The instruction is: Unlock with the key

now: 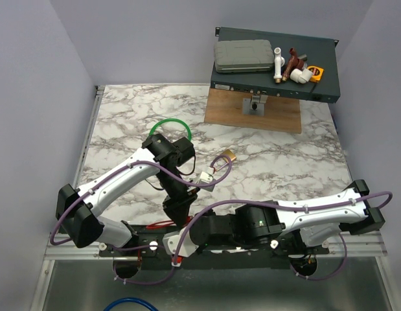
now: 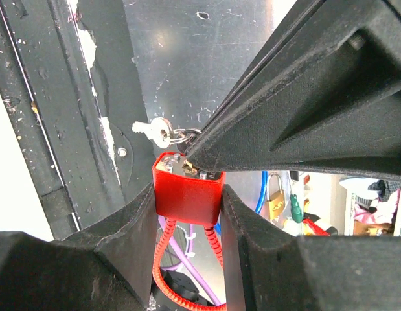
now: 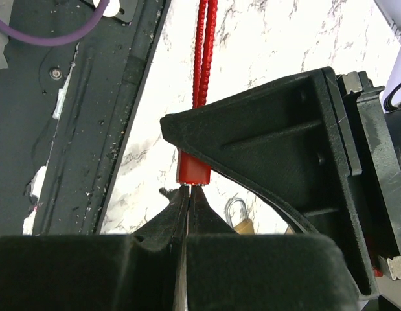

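My left gripper (image 2: 187, 194) is shut on a small red lock body (image 2: 187, 201), one finger on each side. The lock's red coiled cable (image 2: 162, 259) hangs in a loop below it. My right gripper (image 3: 189, 189) is shut, and its tips press against the top of the red lock (image 3: 194, 170). There the key (image 2: 182, 162) shows as a little metal at the lock's top, mostly hidden by the right fingers (image 2: 265, 123). A second silver key (image 2: 155, 129) dangles from the same ring. In the top view both grippers meet near the arm bases (image 1: 176, 207).
A brass padlock (image 1: 227, 155) lies mid-table, and a green cable loop (image 1: 169, 124) behind the left arm. A dark shelf (image 1: 323, 91) at the back right carries a grey case and pipe fittings, with a wooden board (image 1: 278, 120) under it. The black base rail (image 3: 90, 129) runs beneath the grippers.
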You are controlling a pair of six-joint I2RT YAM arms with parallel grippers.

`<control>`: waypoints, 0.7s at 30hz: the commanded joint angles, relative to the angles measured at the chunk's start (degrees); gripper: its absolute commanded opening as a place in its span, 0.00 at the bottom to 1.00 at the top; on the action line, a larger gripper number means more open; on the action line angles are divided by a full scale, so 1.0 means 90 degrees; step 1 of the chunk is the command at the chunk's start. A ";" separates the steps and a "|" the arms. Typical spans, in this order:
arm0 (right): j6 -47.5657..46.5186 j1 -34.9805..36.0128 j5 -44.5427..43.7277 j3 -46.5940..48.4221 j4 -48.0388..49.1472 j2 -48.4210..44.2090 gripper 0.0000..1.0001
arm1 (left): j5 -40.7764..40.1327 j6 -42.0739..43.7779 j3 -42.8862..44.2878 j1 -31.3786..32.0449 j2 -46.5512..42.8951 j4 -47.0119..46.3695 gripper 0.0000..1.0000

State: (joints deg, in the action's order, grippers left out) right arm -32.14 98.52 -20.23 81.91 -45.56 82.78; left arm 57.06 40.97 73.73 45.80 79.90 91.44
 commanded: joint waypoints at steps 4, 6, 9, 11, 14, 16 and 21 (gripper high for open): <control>-0.0159 0.0067 0.0474 0.0087 0.0270 0.0057 0.01 | 0.0684 0.0169 0.0171 -0.0034 -0.0154 -0.0019 0.00; -0.0207 0.0068 0.0499 0.0121 0.0187 0.0005 0.18 | 0.0649 0.0137 0.0081 -0.0034 -0.0210 -0.0093 0.00; -0.0249 0.0074 0.0432 0.0084 0.0307 -0.0220 0.49 | 0.0594 0.0114 0.0013 -0.0040 -0.0272 -0.0140 0.00; -0.0280 0.0071 0.0424 0.0054 0.0394 -0.0369 0.56 | 0.0594 0.0106 0.0010 -0.0047 -0.0298 -0.0151 0.00; -0.0305 0.0071 0.0418 0.0077 0.0283 -0.0455 0.59 | 0.0594 0.0115 0.0020 -0.0073 -0.0333 -0.0132 0.00; -0.0305 0.0071 0.0394 0.0019 0.0292 -0.0559 0.60 | 0.0613 0.0162 0.0030 -0.0076 -0.0357 -0.0094 0.00; -0.0373 0.0066 0.0564 -0.0469 0.0857 -0.1033 0.59 | 0.0738 0.0412 0.0126 -0.0089 -0.0381 0.0128 0.00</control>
State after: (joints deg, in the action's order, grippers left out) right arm -34.54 98.70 -17.32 80.53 -42.65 76.90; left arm 59.57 41.85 73.58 45.36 77.89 90.30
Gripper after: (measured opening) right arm 0.599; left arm 0.365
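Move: The right fingertips are already shut on the key's head, which is in the keyhole of the red padlock; that padlock's body lies about 3 cm left of the right hand, 1 cm ahead and 2 cm lower. The brass padlock rests on the table some 28 cm ahead of the right hand, 13 cm to its right and 22 cm below. From the left hand, which grips the red padlock, the key is about 3 cm right, 1 cm back and 2 cm up. The right hand opens its fingers from shut to rather more than half wide and lets go of the key, then draws straight up about 3 cm, clear of the padlock's keyhole end, easing back slightly and tilting under 10 degrees so that its left side rises. The left hand keeps its pinch on the red padlock's body, lifting it about 1 cm with hardly any tilt. ##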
